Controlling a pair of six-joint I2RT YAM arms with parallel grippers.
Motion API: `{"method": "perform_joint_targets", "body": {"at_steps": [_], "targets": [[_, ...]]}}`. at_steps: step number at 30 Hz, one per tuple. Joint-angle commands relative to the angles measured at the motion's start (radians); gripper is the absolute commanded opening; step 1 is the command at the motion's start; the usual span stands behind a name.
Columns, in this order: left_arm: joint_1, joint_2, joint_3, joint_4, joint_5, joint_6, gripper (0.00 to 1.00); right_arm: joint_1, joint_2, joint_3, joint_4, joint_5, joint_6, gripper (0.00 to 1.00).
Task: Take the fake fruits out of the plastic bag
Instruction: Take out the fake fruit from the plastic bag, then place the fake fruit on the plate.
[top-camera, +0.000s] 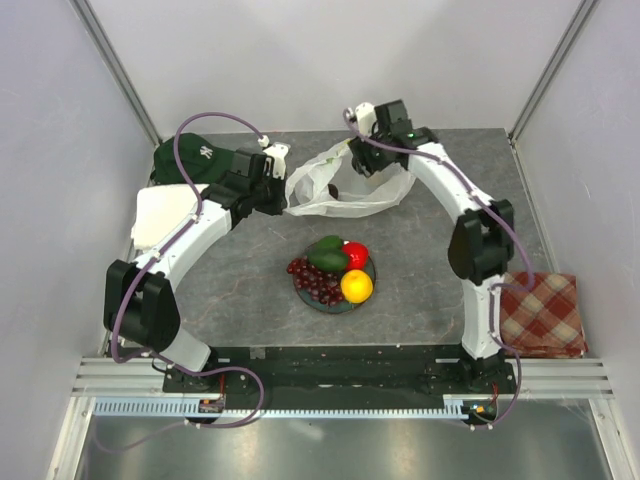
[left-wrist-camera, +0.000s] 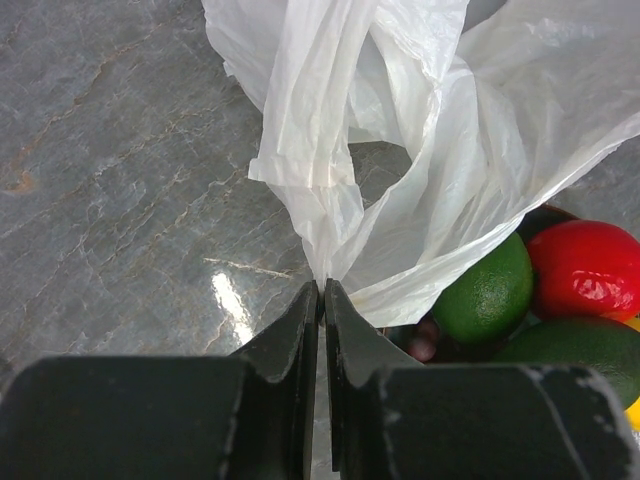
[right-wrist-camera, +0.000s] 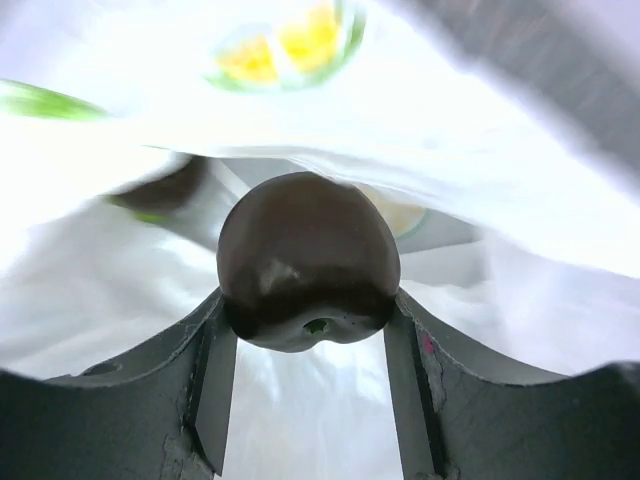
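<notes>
The white plastic bag (top-camera: 345, 185) lies at the back middle of the table. My left gripper (top-camera: 283, 205) is shut on the bag's left edge (left-wrist-camera: 330, 215); the film is pinched between its jaws (left-wrist-camera: 322, 288). My right gripper (top-camera: 368, 165) reaches into the bag and is shut on a dark purple-brown fruit (right-wrist-camera: 308, 262), held between both fingers (right-wrist-camera: 215, 380) with white film all around. The teal-grey plate (top-camera: 335, 309) holds the grape bunch (top-camera: 312, 280), two green pieces (top-camera: 327, 254), a red apple (top-camera: 355, 254) and a yellow-orange fruit (top-camera: 357, 286).
A dark green cap (top-camera: 185, 160) lies at the back left, behind a white sheet (top-camera: 160, 215). A red checked cloth (top-camera: 540, 315) lies at the right front. In the left wrist view a round green fruit (left-wrist-camera: 485, 290) and the red apple (left-wrist-camera: 585, 268) show past the bag.
</notes>
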Motion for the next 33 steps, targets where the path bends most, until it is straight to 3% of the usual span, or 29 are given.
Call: {"method": "perform_joint_targets", "body": {"at_steps": [1, 4, 8, 15, 21, 33], "targets": [[0.002, -0.005, 0.050, 0.014, 0.015, 0.025, 0.13, 0.002, -0.256, 0.025, 0.005, -0.110, -0.003, 0.29], [0.002, 0.004, 0.075, 0.014, 0.025, 0.012, 0.13, 0.002, -0.349, -0.018, -0.050, -0.182, -0.017, 0.29], [0.005, 0.013, 0.107, 0.014, 0.032, -0.008, 0.13, 0.040, -0.528, -0.206, -0.104, -0.256, -0.102, 0.31], [0.005, 0.026, 0.185, -0.007, 0.070, -0.039, 0.13, 0.216, -0.782, -0.556, -0.171, -0.181, -0.264, 0.30], [0.005, 0.013, 0.190, 0.027, 0.061, -0.054, 0.13, 0.361, -0.801, -0.645, -0.180, -0.156, -0.268, 0.30], [0.007, -0.013, 0.162, 0.044, 0.041, -0.036, 0.13, 0.617, -0.752, -0.739, -0.168, 0.028, -0.451, 0.30]]}}
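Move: The right hand already holds the dark round fruit at the bag. The plate it is bound for lies about 29 cm back, 12 cm to its left and 13 cm lower. On the plate, the orange sits some 32 cm back and 7 cm left of this hand, the red fruit 24 back and 7 left, the grapes 30 back and 16 left. From the left hand, pinching the bag's corner, the bag's middle is about 7 cm ahead, 15 cm right and 11 cm below. Keep the pinch on the dark fruit and swing the right hand up about 20 cm out of the bag, then carry it back some 32 cm and down again over the plate, drifting left and turning the wrist about 50 degrees counter-clockwise. Meanwhile, lift the left hand about 6 cm and slightly forward, still pinching the bag's corner. ##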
